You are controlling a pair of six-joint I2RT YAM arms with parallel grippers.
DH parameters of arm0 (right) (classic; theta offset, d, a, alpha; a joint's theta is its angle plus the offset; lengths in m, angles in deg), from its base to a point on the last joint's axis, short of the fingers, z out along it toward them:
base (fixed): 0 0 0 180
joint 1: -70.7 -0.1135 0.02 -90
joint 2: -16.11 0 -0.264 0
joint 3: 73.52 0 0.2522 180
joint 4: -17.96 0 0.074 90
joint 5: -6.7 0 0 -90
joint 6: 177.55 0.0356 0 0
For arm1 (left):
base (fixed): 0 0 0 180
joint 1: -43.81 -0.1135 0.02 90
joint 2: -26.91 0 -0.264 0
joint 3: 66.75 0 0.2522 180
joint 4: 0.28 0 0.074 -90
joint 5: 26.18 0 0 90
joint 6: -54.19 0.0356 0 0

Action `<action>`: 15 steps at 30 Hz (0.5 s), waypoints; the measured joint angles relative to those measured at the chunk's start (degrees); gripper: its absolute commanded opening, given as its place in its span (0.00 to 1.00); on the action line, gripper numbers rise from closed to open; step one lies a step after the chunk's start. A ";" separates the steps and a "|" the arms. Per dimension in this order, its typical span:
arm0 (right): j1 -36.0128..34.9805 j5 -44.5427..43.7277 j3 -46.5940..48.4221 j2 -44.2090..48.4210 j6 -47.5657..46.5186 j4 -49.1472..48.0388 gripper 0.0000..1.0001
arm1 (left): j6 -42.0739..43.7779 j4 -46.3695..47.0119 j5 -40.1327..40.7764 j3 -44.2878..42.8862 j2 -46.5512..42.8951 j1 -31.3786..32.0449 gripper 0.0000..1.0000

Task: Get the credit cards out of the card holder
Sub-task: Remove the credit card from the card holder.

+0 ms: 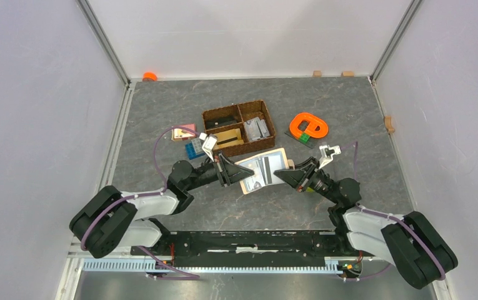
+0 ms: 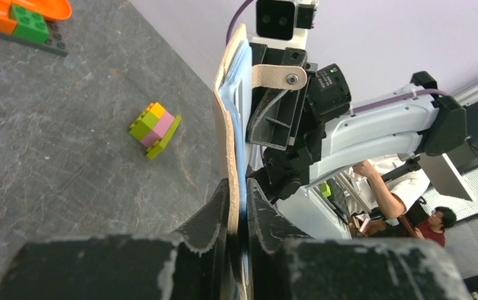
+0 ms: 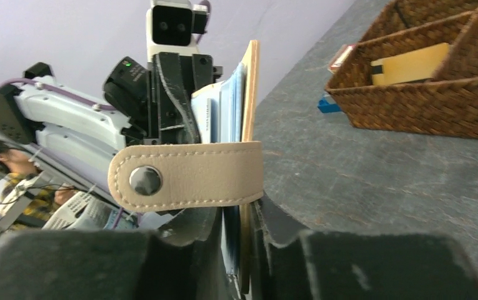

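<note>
The beige card holder [image 1: 262, 169] hangs spread open above the table between my two grippers, its pale inside facing up with cards [image 1: 265, 166] tucked in its slots. My left gripper [image 1: 235, 170] is shut on its left edge; in the left wrist view the card holder [image 2: 227, 125] runs edge-on straight out of the left gripper [image 2: 241, 200]. My right gripper [image 1: 281, 174] is slightly open around the opposite edge. In the right wrist view the snap tab [image 3: 192, 175] folds across just above the right gripper [image 3: 239, 219], and blue and white cards [image 3: 224, 106] show against the beige cover.
A brown woven divided basket [image 1: 239, 128] with items sits just behind the holder. An orange part on a dark plate [image 1: 308, 127] lies to the back right. Blue blocks [image 1: 194, 149] and a pink-tan item [image 1: 183, 132] lie at the left. A small coloured block cluster [image 2: 155, 128] rests on the table.
</note>
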 measured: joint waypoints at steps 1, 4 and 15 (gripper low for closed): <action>0.24 -0.09 0.02 0.55 -0.63 1.46 0.31 | 0.04 -0.90 0.17 -0.13 -0.04 0.00 0.07; 0.94 -1.11 0.55 2.80 -3.50 8.13 0.39 | 0.24 -4.94 1.09 -0.74 -0.85 0.00 0.02; 1.46 -12.00 4.68 15.58 -16.79 35.78 0.57 | 2.03 -15.89 4.68 -1.77 -3.21 -0.33 0.02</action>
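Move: The open card holder is stretched between the two hands. Its middle, with the cards, lies about 4 cm to the right hand's left and 1 cm ahead, about level. From the left hand it is some 5 cm to the right, about level. The basket is roughly 22 cm ahead of the right hand, 12 cm left and 15 cm below. The toy bricks sit about 4 cm ahead, 17 cm right and 18 cm below. The right fingers let go of the card holder's right edge, spreading to about half open, and that hand goes some 5 cm forward while sinking about 3 cm and drawing off to the right, turning about 15 degrees clockwise as its tips dip. The left hand keeps its pinch on the other side, sinking about 3 cm and easing slightly forward. ##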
